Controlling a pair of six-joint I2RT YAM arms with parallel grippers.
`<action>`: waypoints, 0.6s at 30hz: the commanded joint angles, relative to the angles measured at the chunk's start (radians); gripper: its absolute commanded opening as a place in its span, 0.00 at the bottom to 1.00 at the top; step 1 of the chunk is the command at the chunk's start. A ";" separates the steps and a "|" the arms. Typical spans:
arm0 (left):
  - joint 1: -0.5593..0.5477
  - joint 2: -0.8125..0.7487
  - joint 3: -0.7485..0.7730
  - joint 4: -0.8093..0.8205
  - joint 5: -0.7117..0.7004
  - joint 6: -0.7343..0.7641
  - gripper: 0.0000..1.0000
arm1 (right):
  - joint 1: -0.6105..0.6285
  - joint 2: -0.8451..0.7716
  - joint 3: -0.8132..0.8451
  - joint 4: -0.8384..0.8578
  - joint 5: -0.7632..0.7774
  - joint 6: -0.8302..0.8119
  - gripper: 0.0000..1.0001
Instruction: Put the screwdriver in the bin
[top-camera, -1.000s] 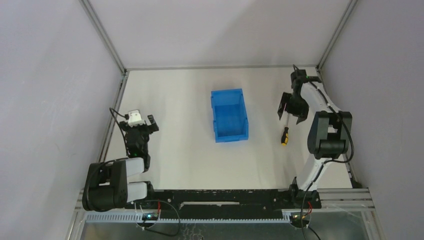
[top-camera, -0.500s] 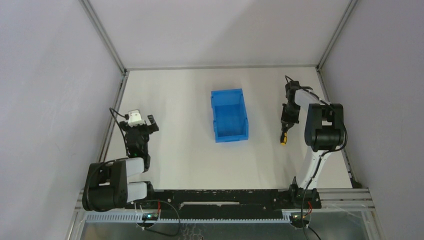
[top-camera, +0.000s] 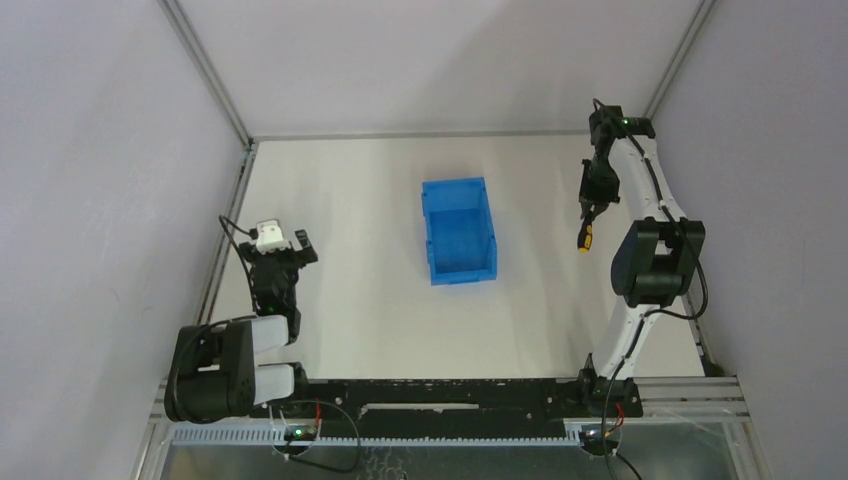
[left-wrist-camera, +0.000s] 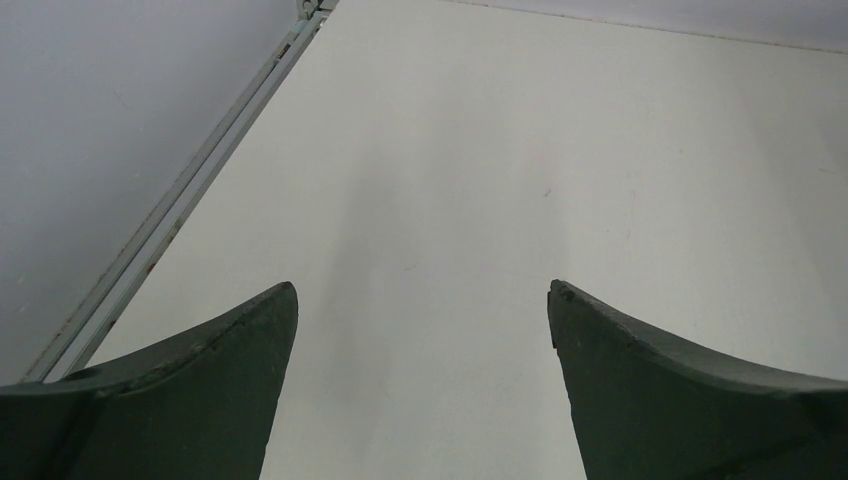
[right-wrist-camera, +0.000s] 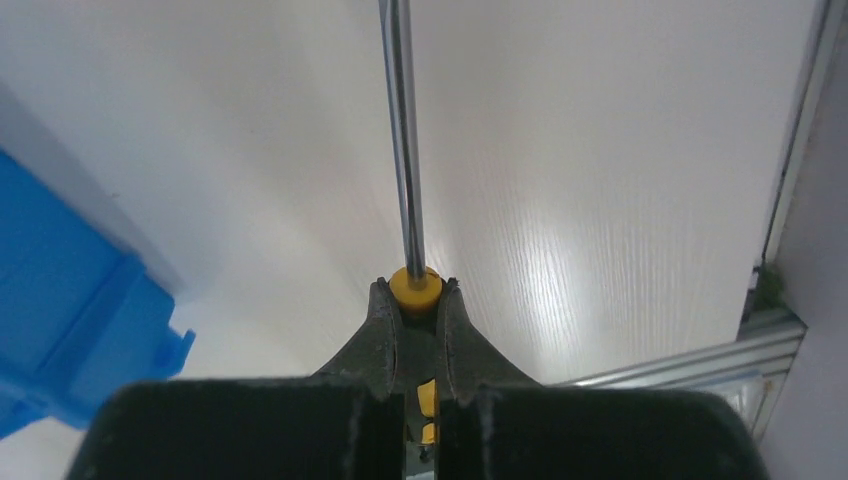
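The blue bin (top-camera: 458, 230) stands mid-table; one corner of it shows at the left of the right wrist view (right-wrist-camera: 60, 300). My right gripper (top-camera: 591, 203) is lifted above the table to the right of the bin and is shut on the screwdriver (top-camera: 584, 238). In the right wrist view the gripper (right-wrist-camera: 414, 292) clamps the yellow and black handle, and the screwdriver's thin shaft (right-wrist-camera: 400, 130) points straight away from the fingers. My left gripper (top-camera: 284, 250) is open and empty at the left side of the table, also seen in its wrist view (left-wrist-camera: 420, 300).
Grey walls enclose the table on three sides. Aluminium frame rails run along the left edge (left-wrist-camera: 190, 200) and the right edge (right-wrist-camera: 790, 150). The right arm's upright link (top-camera: 655, 265) stands right of the screwdriver.
The right gripper came down over the screwdriver lying on the table, shut on it, and has lifted it up and toward the back. The left arm has not moved.
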 joint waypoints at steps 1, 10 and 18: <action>-0.004 -0.004 0.038 0.028 -0.007 -0.001 1.00 | 0.009 -0.040 0.067 -0.181 -0.002 0.031 0.00; -0.004 -0.004 0.036 0.028 -0.007 -0.002 1.00 | 0.332 -0.086 0.130 -0.019 -0.204 0.117 0.00; -0.004 -0.004 0.037 0.028 -0.008 -0.001 1.00 | 0.581 0.049 0.352 -0.018 -0.157 0.106 0.00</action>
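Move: The right hand already pinches the screwdriver by the front of its handle, shaft pointing forward, well clear of the table. The bin it is bound for has its middle about 29 cm to the left, some 3 cm farther out and 10 cm lower. From the idle left hand, the bin lies roughly 42 cm to the right, 5 cm ahead and 7 cm below. Up and slightly back for a couple of centimetres first, then a fast sweep to the left: the right hand carries the screwdriver some 25 cm towards the bin, still climbing to end about 7 cm higher. The wrist turns nearly 30 degrees counter-clockwise on the way and tilts the fingertips left and a little forward; the fingers keep their pinch. ##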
